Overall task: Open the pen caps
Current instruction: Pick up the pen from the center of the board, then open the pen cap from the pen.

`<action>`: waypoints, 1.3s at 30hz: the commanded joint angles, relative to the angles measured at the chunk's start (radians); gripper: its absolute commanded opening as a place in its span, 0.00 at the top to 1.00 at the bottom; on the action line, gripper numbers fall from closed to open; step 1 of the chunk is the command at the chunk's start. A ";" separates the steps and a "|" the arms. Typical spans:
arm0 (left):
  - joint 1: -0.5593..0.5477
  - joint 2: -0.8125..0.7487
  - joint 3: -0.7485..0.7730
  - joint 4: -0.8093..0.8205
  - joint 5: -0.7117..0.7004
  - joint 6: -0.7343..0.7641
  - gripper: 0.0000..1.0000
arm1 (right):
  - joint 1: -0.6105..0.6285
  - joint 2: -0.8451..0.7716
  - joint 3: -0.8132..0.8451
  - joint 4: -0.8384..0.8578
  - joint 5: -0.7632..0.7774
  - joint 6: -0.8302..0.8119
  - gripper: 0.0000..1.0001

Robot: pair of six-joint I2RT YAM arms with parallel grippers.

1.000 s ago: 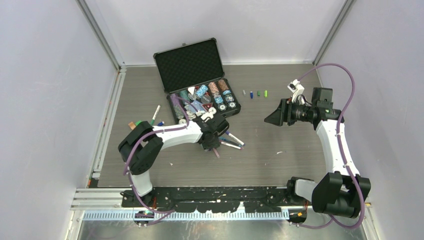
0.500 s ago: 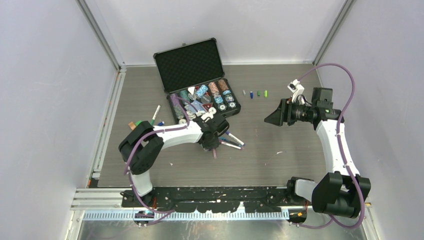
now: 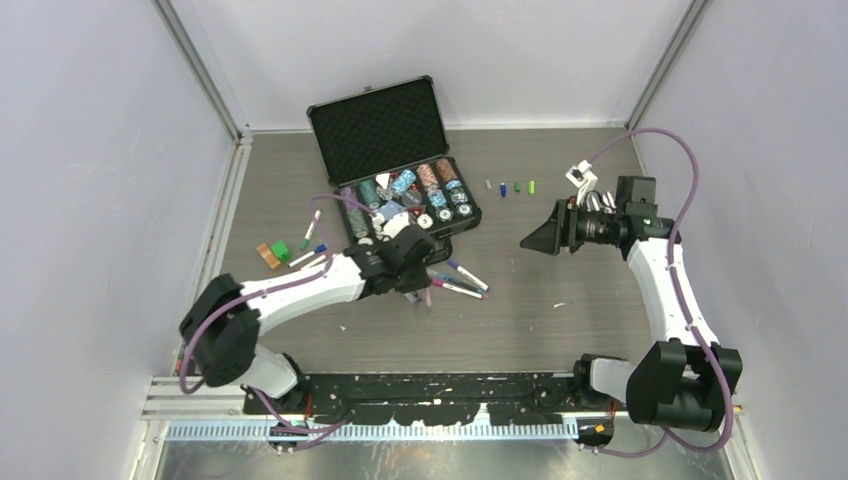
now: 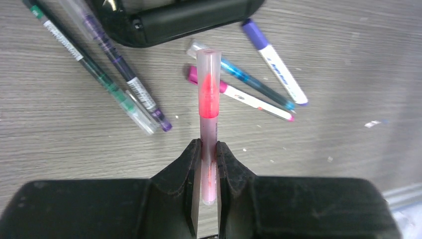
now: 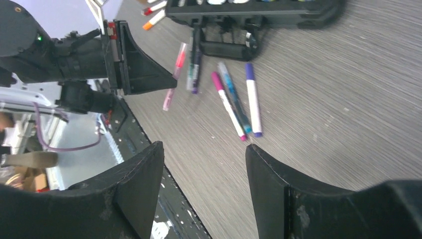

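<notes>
My left gripper (image 4: 208, 154) is shut on a pink pen (image 4: 208, 99), gripping its barrel near the tail end. The pen's clear cap (image 4: 208, 62) is on and points away from the wrist. From above, the left gripper (image 3: 414, 288) is just in front of the black case. Several more capped pens (image 3: 457, 281) lie beside it: a purple-capped one (image 4: 274, 64), a teal one (image 4: 251, 83), a magenta one (image 4: 246, 98), a green one (image 4: 84, 59) and a dark purple one (image 4: 124, 74). My right gripper (image 3: 526, 243) (image 5: 204, 147) is open and empty, raised to the right of the pens. Loose pen caps (image 3: 510, 187) sit in a row at the back.
An open black case (image 3: 385, 125) with poker chips stands at the back centre. Its front edge (image 4: 189, 20) is close above the held pen. More pens and small coloured pieces (image 3: 290, 250) lie at the left, near the metal rail (image 3: 215, 250).
The left jaws have closed on the pink pen. The left arm's elbow has swung left and toward the near edge, and the gripper has risen a little. The right gripper has drifted slightly left.
</notes>
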 commanded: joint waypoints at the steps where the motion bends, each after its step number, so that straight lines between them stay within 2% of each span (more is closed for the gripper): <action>1: -0.005 -0.152 -0.135 0.302 0.067 0.070 1.00 | 0.076 -0.006 -0.074 0.185 -0.124 0.121 0.34; 5: -0.004 -0.233 -0.372 0.902 0.201 0.114 1.00 | 0.202 -0.001 -0.185 0.469 -0.157 0.296 0.34; 6: -0.003 -0.237 -0.407 1.001 0.214 0.122 1.00 | 0.233 0.006 -0.200 0.505 -0.153 0.316 0.34; 13: -0.003 -0.170 -0.432 1.317 0.251 0.139 1.00 | 0.353 0.084 -0.253 0.677 -0.108 0.445 0.34; 17: -0.003 -0.127 -0.408 1.387 0.246 0.125 1.00 | 0.383 0.108 -0.254 0.684 -0.081 0.449 0.36; 23: -0.003 -0.119 -0.395 1.398 0.233 0.126 1.00 | 0.396 0.116 -0.253 0.684 -0.068 0.459 0.38; 29: -0.004 -0.112 -0.390 1.405 0.249 0.111 1.00 | 0.419 0.139 -0.243 0.715 -0.060 0.499 0.45; 35: -0.005 -0.092 -0.391 1.428 0.256 0.091 1.00 | 0.418 0.140 -0.274 0.880 -0.064 0.624 0.61; 37: -0.005 -0.086 -0.393 1.432 0.256 0.089 1.00 | 0.418 0.142 -0.279 0.922 -0.067 0.654 0.70; 39: -0.005 -0.082 -0.392 1.440 0.255 0.083 0.96 | 0.419 0.149 -0.281 0.929 -0.069 0.664 0.86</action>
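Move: The left hand already pinches the pink pen some 7 cm above the board, and the open right gripper it is taken to lies about 22 cm to its right, 3 cm farther out and 12 cm higher. From the right hand, the pink pen's middle is about 21 cm left, 2 cm back and 11 cm lower. Below on the board, from the left hand, the purple-capped marker lies roughly 9 cm right and 7 cm ahead, the magenta pen 5 cm right and 3 cm ahead. Keeping its pinch on the pink pen, the left hand rises about 12 cm and swings some 8 cm to the right towards the right gripper, its wrist rolling its fingers up from pointing down until they point level, to the right and forward. The right hand comes about 12 cm left to meet it, sinking and drawing back some 3 cm each and turning a little counter-clockwise, then narrows its wide-open fingers around the pink pen's tail end just beyond the left fingertips, where they seem to touch the barrel. ##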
